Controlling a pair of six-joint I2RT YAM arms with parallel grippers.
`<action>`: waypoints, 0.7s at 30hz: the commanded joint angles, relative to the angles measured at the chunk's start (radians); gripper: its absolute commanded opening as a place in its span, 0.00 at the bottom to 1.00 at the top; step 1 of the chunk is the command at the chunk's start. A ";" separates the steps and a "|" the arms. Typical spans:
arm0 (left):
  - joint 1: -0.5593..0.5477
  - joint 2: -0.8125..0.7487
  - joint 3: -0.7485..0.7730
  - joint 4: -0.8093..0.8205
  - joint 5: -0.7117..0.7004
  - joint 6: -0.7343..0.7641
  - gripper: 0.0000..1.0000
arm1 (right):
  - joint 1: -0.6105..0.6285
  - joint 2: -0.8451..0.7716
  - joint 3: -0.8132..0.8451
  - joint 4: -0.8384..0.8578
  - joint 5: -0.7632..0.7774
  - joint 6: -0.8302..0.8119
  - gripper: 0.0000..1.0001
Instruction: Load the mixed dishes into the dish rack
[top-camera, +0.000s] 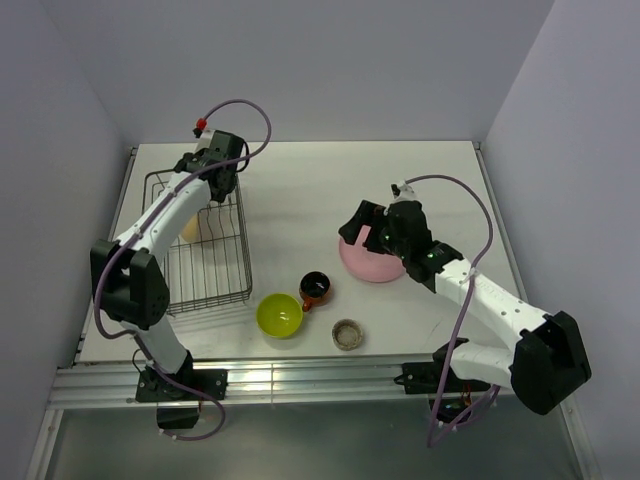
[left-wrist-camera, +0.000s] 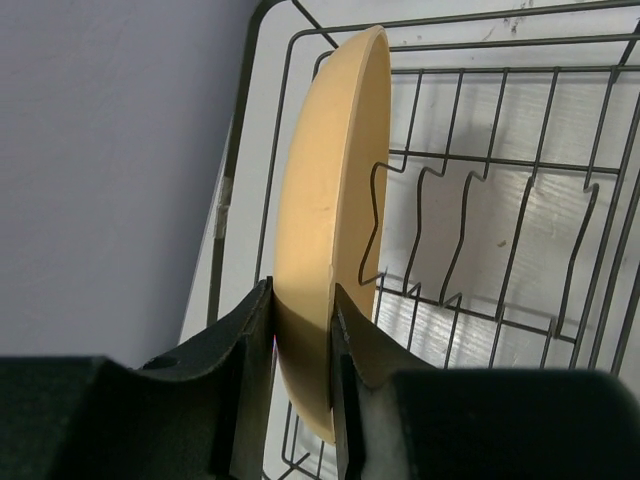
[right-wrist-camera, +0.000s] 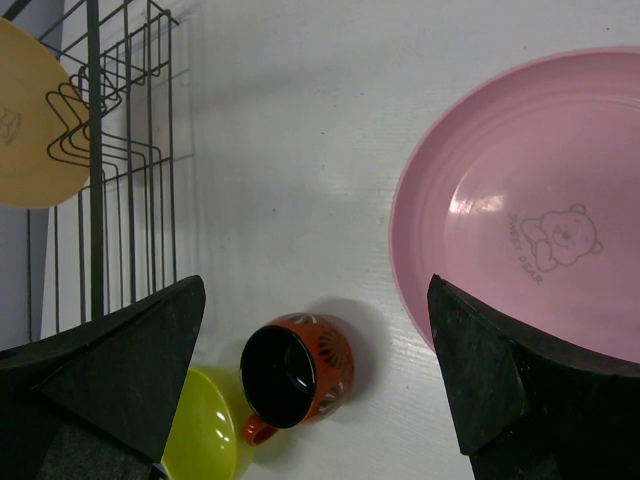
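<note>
The yellow-orange plate (left-wrist-camera: 335, 170) stands on edge at the left end of the black wire dish rack (left-wrist-camera: 480, 165), beside its upright prongs. My left gripper (left-wrist-camera: 303, 330) is shut on the plate's near rim. From above, that gripper (top-camera: 208, 192) hangs over the rack (top-camera: 244, 245), with the plate (top-camera: 190, 228) below it. My right gripper (right-wrist-camera: 316, 290) is open and empty above the table, over the left edge of the pink plate (right-wrist-camera: 530, 200). The red-orange mug (right-wrist-camera: 300, 375) and the lime-green bowl (right-wrist-camera: 205, 430) sit below it. The grey-beige cup (top-camera: 348, 334) stands near the front edge.
The pink plate (top-camera: 365, 262) lies flat right of centre, partly under the right gripper (top-camera: 372, 232). The mug (top-camera: 316, 289) and the bowl (top-camera: 279, 314) sit close together just right of the rack's near corner. Walls close in the table on three sides.
</note>
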 joint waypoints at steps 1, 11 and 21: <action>-0.033 -0.100 0.060 0.002 0.011 -0.063 0.00 | -0.007 0.017 0.068 0.024 -0.035 -0.005 1.00; -0.056 -0.204 0.135 -0.088 0.002 -0.060 0.00 | -0.005 0.044 0.139 -0.015 -0.070 0.001 1.00; -0.056 -0.400 0.080 -0.078 0.181 -0.097 0.00 | 0.047 0.069 0.203 -0.038 -0.127 0.006 0.99</action>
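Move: The left hand already grips the yellow plate by its upper rim, the plate on edge in the dish rack, its middle about 7 cm below that hand and 3 cm back. The rack's middle is some 8 cm back, 4 cm right and 14 cm below. From the open right hand the yellow plate is about 40 cm left, 7 cm ahead and 3 cm lower; the pink plate is 3 cm ahead, 4 cm right, 15 cm down, the mug 6 cm back, 11 cm left, 13 cm down. The left hand draws straight up out of the rack by about 11 cm, easing back towards its base by roughly 5 cm and tipping its fingers up some 15 degrees, still gripped at first, then shutting fully late in the rise, with the yellow plate out of its grip by the end. The right hand, empty and wide open, rises and shifts left towards the rack by about 3 cm each way. ##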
